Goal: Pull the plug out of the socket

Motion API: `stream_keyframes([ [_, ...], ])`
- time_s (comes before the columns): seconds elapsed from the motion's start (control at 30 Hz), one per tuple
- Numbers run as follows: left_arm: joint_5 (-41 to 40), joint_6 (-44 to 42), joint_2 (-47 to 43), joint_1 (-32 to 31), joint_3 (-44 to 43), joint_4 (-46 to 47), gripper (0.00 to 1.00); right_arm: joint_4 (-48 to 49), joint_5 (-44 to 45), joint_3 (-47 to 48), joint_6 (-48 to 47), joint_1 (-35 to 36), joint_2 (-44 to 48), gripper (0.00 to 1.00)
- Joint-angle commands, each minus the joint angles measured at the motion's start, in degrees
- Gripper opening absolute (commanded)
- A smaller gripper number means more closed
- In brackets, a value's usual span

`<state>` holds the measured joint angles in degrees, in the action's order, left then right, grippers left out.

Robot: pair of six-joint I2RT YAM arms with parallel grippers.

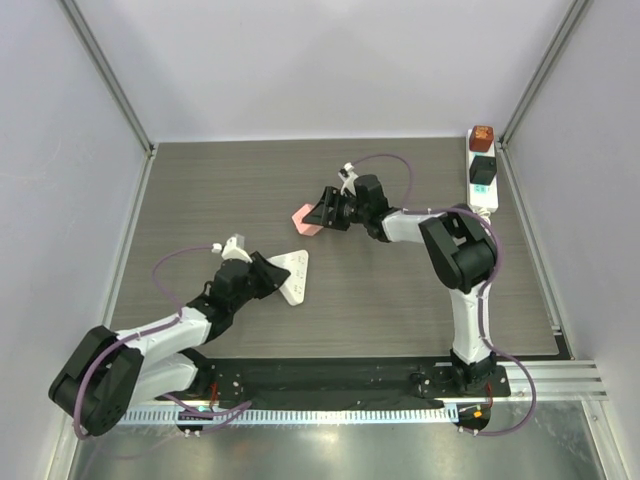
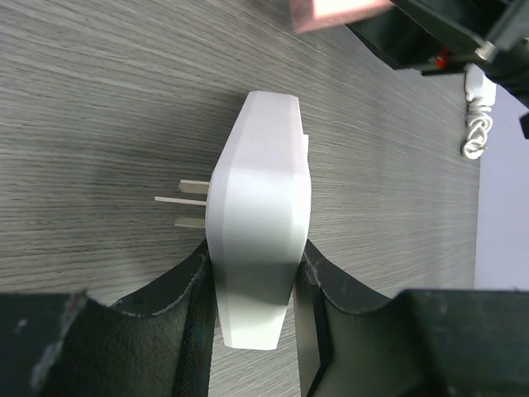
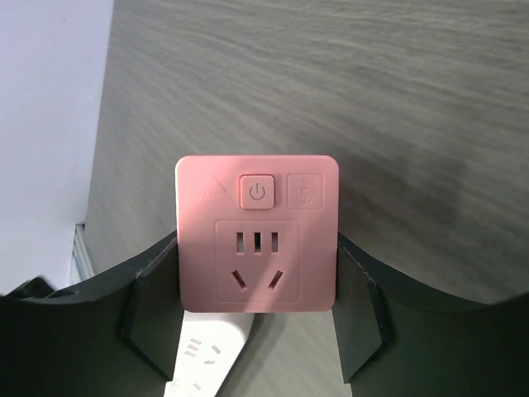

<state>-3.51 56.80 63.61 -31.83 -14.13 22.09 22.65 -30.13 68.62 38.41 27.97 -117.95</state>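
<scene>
The socket (image 1: 482, 170), a long white power strip, lies at the table's back right with a red-brown plug (image 1: 482, 136) and a black plug (image 1: 483, 168) seated in it. Its knotted cord (image 2: 475, 124) shows in the left wrist view. Both grippers are far from it. My left gripper (image 1: 275, 278) (image 2: 254, 265) is shut on a white triangular plate (image 2: 260, 207) (image 1: 295, 272) whose three metal prongs (image 2: 186, 198) stick out bare. My right gripper (image 1: 325, 212) (image 3: 258, 273) is shut on a pink square outlet block (image 3: 258, 231) (image 1: 303, 220), held above the table.
The grey wood-grain table (image 1: 200, 190) is fenced by white walls at the left, back and right. The white plate (image 3: 207, 356) shows below the pink block in the right wrist view. The two held pieces are a short gap apart at mid-table.
</scene>
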Motion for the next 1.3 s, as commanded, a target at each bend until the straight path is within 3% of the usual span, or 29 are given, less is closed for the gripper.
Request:
stream_keyframes([
  [0.0,-3.7,-1.2,0.9,0.6,0.6,-15.4,0.14,4.2,0.9,5.7,-0.1,0.0,-2.8,0.15],
  [0.03,-4.1,-1.2,1.1,0.6,0.8,-15.4,0.24,4.2,1.5,6.3,-0.3,0.0,-3.7,0.17],
  [0.17,-3.1,-1.2,3.0,1.4,0.9,-14.5,0.42,4.2,3.9,8.0,-0.9,0.0,-6.8,0.24],
  [0.2,-3.2,-1.3,3.8,1.5,0.7,-14.5,0.53,3.8,4.3,8.3,-1.1,0.1,-7.8,0.26],
  [0.3,-3.3,-1.6,4.1,1.7,-0.7,-16.2,0.71,1.5,6.2,9.4,-2.3,0.2,-8.7,0.38],
  [0.4,-4.5,-1.8,3.0,1.8,-3.1,-21.4,0.79,-2.4,8.5,11.0,-3.4,0.3,-8.6,0.46],
  [0.43,-4.7,-1.8,1.5,1.8,-3.6,-22.3,0.82,-3.3,9.2,11.1,-3.6,0.2,-8.4,0.55],
  [0.5,-5.5,-2.1,-0.6,1.8,-5.2,-27.5,0.85,-7.2,11.4,11.8,-4.9,0.3,-7.3,0.67],
  [0.7,-7.0,-0.8,-13.9,1.7,-6.6,-39.9,0.94,-16.8,15.7,13.6,-9.3,0.3,-3.9,0.86],
  [0.73,-7.3,-0.9,-16.0,1.7,-6.8,-43.0,0.96,-17.5,16.2,13.6,-9.8,0.4,-3.1,0.96],
  [0.8,-7.3,-1.5,-21.4,1.7,-7.4,-45.6,0.99,-20.4,17.3,14.1,-11.5,0.4,-1.7,1.00],
  [1.0,-1.1,-3.4,-29.4,1.5,-7.3,-48.5,1.00,-28.5,25.1,13.1,-16.3,0.2,5.0,1.00],
  [1.13,3.2,-2.7,-30.0,-0.7,-3.3,-41.8,1.00,-30.4,23.8,9.4,-17.8,-1.2,13.4,1.00],
  [1.27,1.3,0.3,-27.7,-6.6,1.0,-33.1,1.00,-32.2,26.3,4.4,-18.9,-2.3,21.2,1.00],
])
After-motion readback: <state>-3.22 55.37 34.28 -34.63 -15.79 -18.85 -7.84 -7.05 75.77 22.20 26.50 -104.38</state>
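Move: The left hand still grips the white plug; the bare patch of table it goes to lies almost straight beneath, some 5 cm down, with the pink socket in the other hand about 17 cm ahead and 8 cm to the right at much the same height. The right hand, still holding the pink socket, has its patch of table about 5 cm ahead and 6 cm below; the white plug is roughly 16 cm back and 7 cm to its left. The left hand lowers the white plug about 3 cm and opens wide to let it go on the table, shifting left as it does, then draws back some 7 cm, first rising and then dipping again. The right hand sinks slightly and carries the pink socket forward about 5 cm, then opens wide to leave it on the table and backs off to the right, fingers tipping down some 25 degrees, before lifting clear. ##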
